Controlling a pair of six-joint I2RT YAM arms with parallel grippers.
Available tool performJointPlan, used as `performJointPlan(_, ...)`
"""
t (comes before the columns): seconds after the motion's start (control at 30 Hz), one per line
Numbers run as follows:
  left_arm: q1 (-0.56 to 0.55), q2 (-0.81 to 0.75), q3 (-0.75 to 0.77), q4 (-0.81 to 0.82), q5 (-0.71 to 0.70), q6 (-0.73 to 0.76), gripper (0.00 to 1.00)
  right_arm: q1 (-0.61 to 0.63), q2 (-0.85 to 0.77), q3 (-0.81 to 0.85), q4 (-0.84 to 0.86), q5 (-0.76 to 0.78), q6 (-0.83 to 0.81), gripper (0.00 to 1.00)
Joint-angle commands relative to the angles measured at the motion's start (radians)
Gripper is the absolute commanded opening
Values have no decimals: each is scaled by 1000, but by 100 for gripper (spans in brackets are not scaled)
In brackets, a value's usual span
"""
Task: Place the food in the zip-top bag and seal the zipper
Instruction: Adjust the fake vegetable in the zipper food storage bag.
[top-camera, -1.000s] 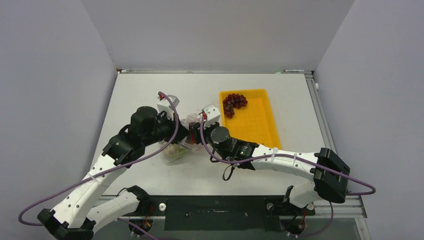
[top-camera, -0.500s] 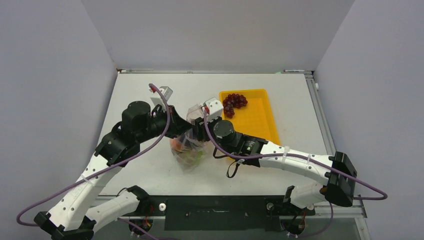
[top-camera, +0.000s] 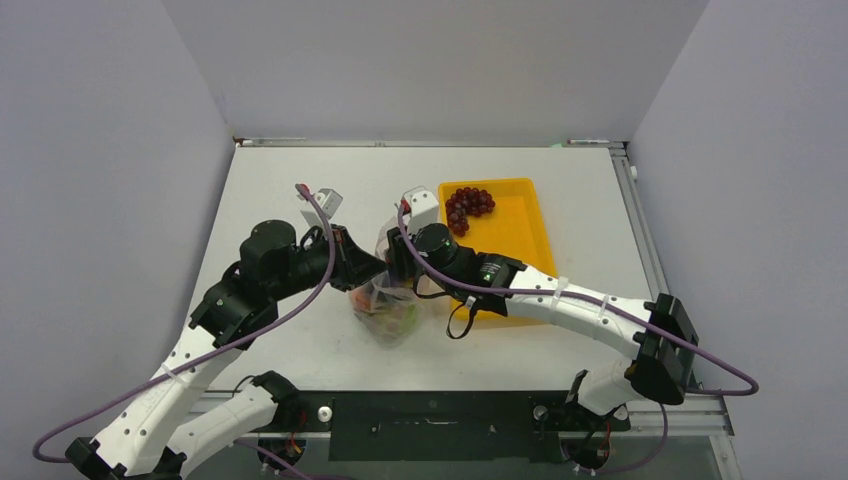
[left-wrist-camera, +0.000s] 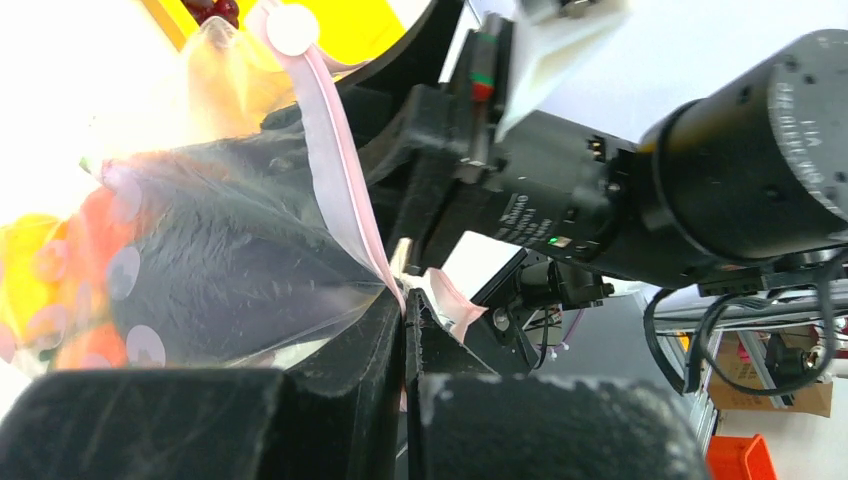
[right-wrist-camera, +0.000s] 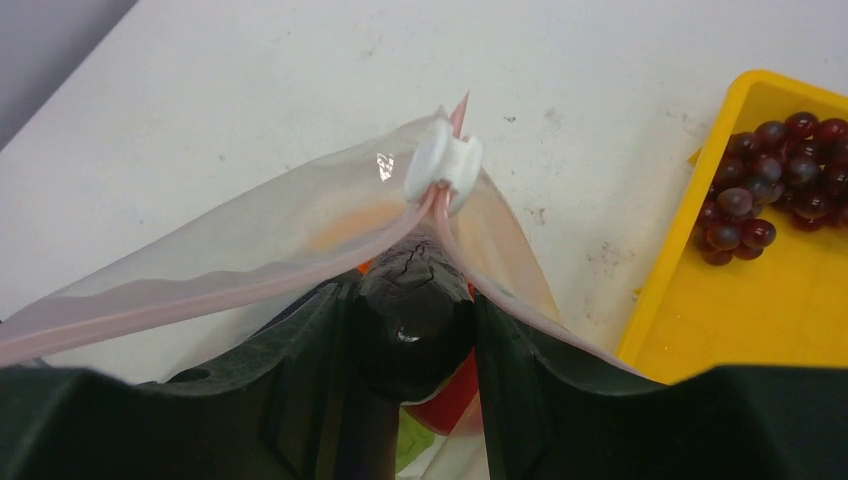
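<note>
The clear zip-top bag (top-camera: 390, 308) stands between the two arms with orange, red and green food showing through it. My left gripper (left-wrist-camera: 405, 308) is shut on the pink zipper (left-wrist-camera: 335, 150) strip at the bag's mouth edge. The white slider (right-wrist-camera: 445, 160) sits at the far end of the strip. My right gripper (right-wrist-camera: 412, 292) reaches into the open mouth, shut on a dark purple eggplant (right-wrist-camera: 415, 325), with a red piece (right-wrist-camera: 455, 400) below it. A dark red grape bunch (top-camera: 468, 205) lies in the yellow tray (top-camera: 515, 250).
The yellow tray stands just right of the bag, close to the right arm's forearm (top-camera: 560, 300). Grey walls close in the table at the back and both sides. The left arm's elbow (top-camera: 268, 250) rises left of the bag.
Both grippers and the bag have stayed roughly in place. The bag now hangs more upright, with the right gripper over its mouth.
</note>
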Motion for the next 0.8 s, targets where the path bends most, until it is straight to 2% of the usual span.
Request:
performJointPlan(0.0,0,-20,-4,130,44,-18,0,-12,36,44,-39,-44,29,35)
performJointPlan(0.07,2,-19,-2,123,39,-14,0,-12,29,46,-33,-47,31,48)
performJointPlan(0.13,6,-18,4,115,37,-11,0,-11,9,48,-22,-46,27,55)
performJointPlan(0.37,26,-26,12,83,-5,7,0,-12,-52,92,-28,-46,9,70)
performJointPlan(0.77,51,-2,65,-16,-100,110,0,-12,-168,193,-136,33,-47,75)
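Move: The right hand holds the slim eggplant between its pads, its middle about 1 cm below the hand point. The big eggplant is some 4 cm to that hand's left, 4 cm back and 3 cm below; the tomato is about 2 cm right, 1 cm back and 5 cm below, and the zipper slider about 7 cm ahead, 1 cm left and 1 cm up. From the left hand, pinching the bag's edge, the slim eggplant lies roughly 4 cm ahead, 5 cm right and 5 cm below. The right hand first sinks about 2 cm with the slim eggplant into the bag's mouth, then spreads its fingers to let go and rises almost straight up, some 11 cm from its lowest point, coming clear of the vegetables. The left hand keeps its shut pinch on the zipper edge and, as the right hand withdraws, draws that edge roughly 2 cm forward and to the left, away from the slim eggplant. ##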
